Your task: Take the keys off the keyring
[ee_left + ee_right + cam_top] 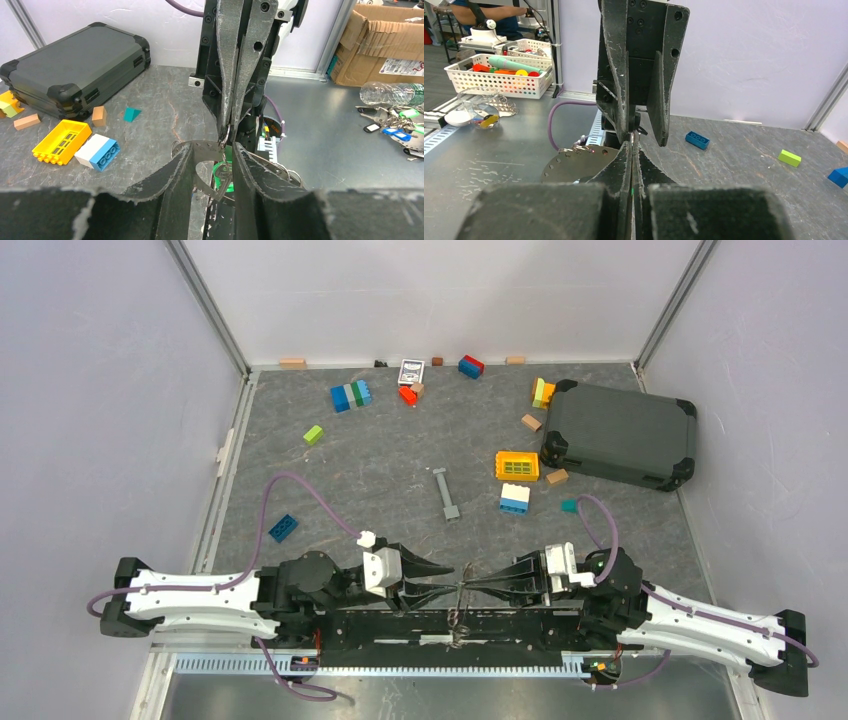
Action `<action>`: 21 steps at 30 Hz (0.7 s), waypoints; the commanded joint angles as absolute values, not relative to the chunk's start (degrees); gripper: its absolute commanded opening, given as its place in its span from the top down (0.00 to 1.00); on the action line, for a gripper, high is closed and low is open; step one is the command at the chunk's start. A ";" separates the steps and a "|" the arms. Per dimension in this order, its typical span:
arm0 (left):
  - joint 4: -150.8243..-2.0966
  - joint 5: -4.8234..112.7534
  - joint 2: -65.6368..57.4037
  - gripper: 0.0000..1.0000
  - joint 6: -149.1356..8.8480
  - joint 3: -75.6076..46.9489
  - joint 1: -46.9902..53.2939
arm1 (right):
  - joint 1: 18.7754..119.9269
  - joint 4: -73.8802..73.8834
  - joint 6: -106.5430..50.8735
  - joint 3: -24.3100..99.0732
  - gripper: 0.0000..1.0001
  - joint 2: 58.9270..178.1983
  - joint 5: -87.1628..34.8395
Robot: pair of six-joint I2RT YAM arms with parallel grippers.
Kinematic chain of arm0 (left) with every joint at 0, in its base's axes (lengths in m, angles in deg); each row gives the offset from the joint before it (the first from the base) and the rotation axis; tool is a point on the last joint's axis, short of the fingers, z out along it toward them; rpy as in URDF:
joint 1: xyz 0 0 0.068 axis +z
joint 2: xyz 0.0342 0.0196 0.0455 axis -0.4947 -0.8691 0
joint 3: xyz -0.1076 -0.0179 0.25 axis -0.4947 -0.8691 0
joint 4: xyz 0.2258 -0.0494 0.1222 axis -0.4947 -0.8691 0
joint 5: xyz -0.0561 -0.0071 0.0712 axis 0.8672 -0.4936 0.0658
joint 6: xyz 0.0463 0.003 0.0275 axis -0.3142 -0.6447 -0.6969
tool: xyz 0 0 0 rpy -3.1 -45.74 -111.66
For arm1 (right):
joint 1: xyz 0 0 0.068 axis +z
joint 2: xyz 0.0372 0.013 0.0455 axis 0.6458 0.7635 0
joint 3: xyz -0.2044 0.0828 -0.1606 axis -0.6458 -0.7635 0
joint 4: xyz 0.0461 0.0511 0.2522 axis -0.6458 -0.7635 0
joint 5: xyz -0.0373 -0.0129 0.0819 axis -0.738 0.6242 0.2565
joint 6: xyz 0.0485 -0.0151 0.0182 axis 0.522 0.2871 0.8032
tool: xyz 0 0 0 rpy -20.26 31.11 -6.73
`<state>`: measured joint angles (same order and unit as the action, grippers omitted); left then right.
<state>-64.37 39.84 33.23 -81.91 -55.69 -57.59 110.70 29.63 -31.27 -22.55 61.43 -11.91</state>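
My two grippers meet tip to tip near the table's front edge. My right gripper point(468, 587) point(631, 145) is shut on the thin wire keyring point(227, 134), pinching it at its fingertips. A silver key with a green head point(217, 175) hangs from the ring, and more keys point(457, 625) dangle below in the top view. My left gripper point(452, 578) point(212, 147) is open, its fingers standing on either side of the green-headed key, which hangs close to one pad. A curved metal plate with holes point(574, 162) point(202, 149) hangs with the bunch.
A grey case point(620, 433) lies at the back right. A yellow grid block point(517, 465), a white-and-blue brick point(514, 498) and a grey metal bar point(446, 492) sit mid-table. A blue brick point(282, 528) is at the left, other bricks further back.
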 commanded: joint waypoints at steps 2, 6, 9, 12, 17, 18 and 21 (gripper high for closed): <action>-61.55 39.78 32.56 0.61 -80.57 -55.44 -57.65 | 110.80 33.80 -30.96 -21.71 1.00 61.16 -11.73; -60.48 40.53 31.46 0.65 -80.46 -55.41 -57.71 | 110.76 34.32 -30.60 -21.88 1.00 61.56 -11.49; -60.02 41.36 30.80 0.69 -80.34 -55.30 -57.66 | 110.80 34.61 -30.52 -21.99 1.00 61.73 -11.29; -59.93 41.69 30.55 0.75 -80.33 -55.27 -57.71 | 110.80 34.70 -30.50 -21.98 1.00 61.78 -11.21; -59.93 42.17 30.56 0.89 -80.30 -55.34 -57.76 | 110.80 34.70 -30.53 -22.21 1.00 61.49 -11.28; -59.93 42.33 30.66 0.92 -80.32 -55.37 -57.67 | 110.80 34.70 -30.52 -22.22 1.00 61.52 -11.30; -60.47 43.04 30.67 0.98 -80.73 -55.16 -57.70 | 110.80 34.38 -30.63 -22.43 1.00 61.35 -11.97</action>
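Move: The small split ring, with its edge already pinched in the right fingertips, lies about 2 cm to the right of the open left hand, 1 cm nearer the base and 1 cm below it. It is only 1 cm to the left of the right hand point, level with it in depth and height. The big perforated metal ring hangs under it, its middle some 6 cm below the left hand, 2 cm back and 2 cm to the right. The small split ring is what the left hand closes on: with its fingers part open, that hand slips about 1 cm right and 1 cm down towards the right fingertips, easing back slightly at the end. Its fingers close nearly shut to pinch the ring's free side, while the right hand stays in place and keeps its closed grip. ##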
